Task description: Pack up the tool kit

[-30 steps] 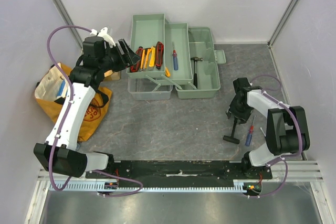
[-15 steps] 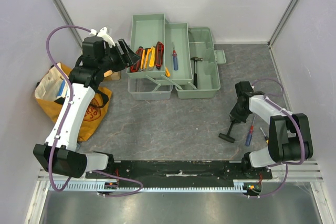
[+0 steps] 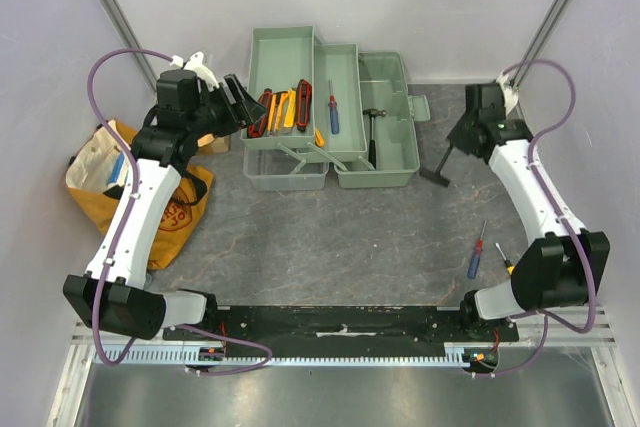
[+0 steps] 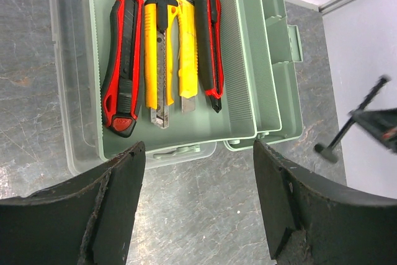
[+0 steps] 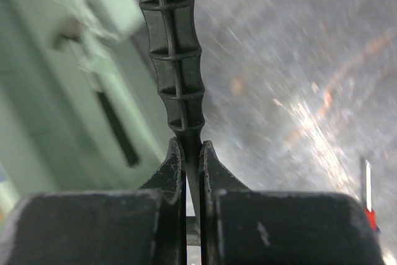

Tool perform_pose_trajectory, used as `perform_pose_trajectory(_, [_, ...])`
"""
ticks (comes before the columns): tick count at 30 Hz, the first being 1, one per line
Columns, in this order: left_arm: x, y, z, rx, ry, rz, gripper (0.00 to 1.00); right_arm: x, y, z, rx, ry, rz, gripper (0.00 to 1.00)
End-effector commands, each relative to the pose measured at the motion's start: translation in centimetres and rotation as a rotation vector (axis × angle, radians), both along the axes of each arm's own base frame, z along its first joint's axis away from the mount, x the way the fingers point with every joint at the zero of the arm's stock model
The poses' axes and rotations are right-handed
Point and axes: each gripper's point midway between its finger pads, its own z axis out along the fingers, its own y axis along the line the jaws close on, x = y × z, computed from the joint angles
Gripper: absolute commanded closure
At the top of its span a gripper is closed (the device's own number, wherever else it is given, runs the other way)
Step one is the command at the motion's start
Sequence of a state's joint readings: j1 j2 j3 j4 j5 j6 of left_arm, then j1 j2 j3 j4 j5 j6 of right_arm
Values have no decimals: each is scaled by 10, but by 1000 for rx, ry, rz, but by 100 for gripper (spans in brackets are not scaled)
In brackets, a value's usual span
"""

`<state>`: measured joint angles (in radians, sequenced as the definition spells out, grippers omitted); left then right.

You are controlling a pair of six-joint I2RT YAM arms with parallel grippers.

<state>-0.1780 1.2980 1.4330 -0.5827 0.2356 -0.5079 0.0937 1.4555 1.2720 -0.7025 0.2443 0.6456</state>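
Observation:
The pale green toolbox (image 3: 385,77) stands open at the back, its trays fanned out. My left gripper (image 3: 240,102) hangs open over the tray's left edge, nothing between its fingers (image 4: 118,203). That tray (image 4: 232,60) holds two red-black knives (image 4: 123,69) and two yellow knives (image 4: 156,60). A blue screwdriver (image 3: 333,107) lies in the middle tray. My right gripper (image 3: 462,140) is shut on a black tool (image 3: 443,164) with a ribbed handle (image 5: 173,60), held in the air just right of the toolbox. The right gripper (image 5: 191,153) pinches its narrow part.
A red-and-blue screwdriver (image 3: 476,250) and a small tool (image 3: 505,259) lie on the grey table at the right. A yellow-orange cloth bag (image 3: 130,197) sits at the left by the left arm. Walls close in on both sides.
The right gripper closed on the black tool on the table, lifted it and carried it back toward the toolbox's right side. The left arm has not moved.

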Motion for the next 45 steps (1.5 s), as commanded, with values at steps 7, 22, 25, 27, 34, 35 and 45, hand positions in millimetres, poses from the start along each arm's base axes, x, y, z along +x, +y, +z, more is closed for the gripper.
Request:
perform_pose_trajectory(7, [-3,11,39,22,-116,33,24,77,65,126,90,-435,233,100])
perform_pose_trajectory(22, [-6,8,39,12,-110,17,24,131,157,6,-109,-264,401,100])
perform_pose_trajectory(25, [-5,8,38,14,-107,20,24,137,161,-14,-139,-226,424,100])
perform_pose_trajectory(27, [-4,8,36,13,-101,21,24,139,161,-34,-163,-183,434,100])
perform_pose_trajectory(34, [0,8,35,19,-89,26,24,146,160,-70,-217,-77,423,75])
perform_pose_trajectory(35, [0,9,37,18,-94,29,24,148,159,-67,-224,-77,416,70])
perform_pose_trajectory(45, [0,10,40,26,-100,30,24,148,152,0,-235,-169,365,40])
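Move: The right gripper already holds the black mallet, head hanging below. The toolbox's bottom compartment is centred about 15 cm ahead, 13 cm to its left and 12 cm below; the claw hammer in it lies some 11 cm ahead, 16 cm left and 15 cm down. The middle tray is about 10 cm left of the compartment and 2 cm farther out, the open latch flap 7 cm right and 2 cm farther out. From the left gripper the compartment lies roughly 15 cm ahead, 28 cm right, 28 cm down. Keep the right gripper shut on the mallet and lift it some 11 cm while going forward, then swing about 15 cm left over the bottom compartment, turning the wrist roughly 25 degrees counter-clockwise. Lower about 20 cm towards the claw hammer, easing forward, open the fingers to let go, and back up a couple of centimetres. ##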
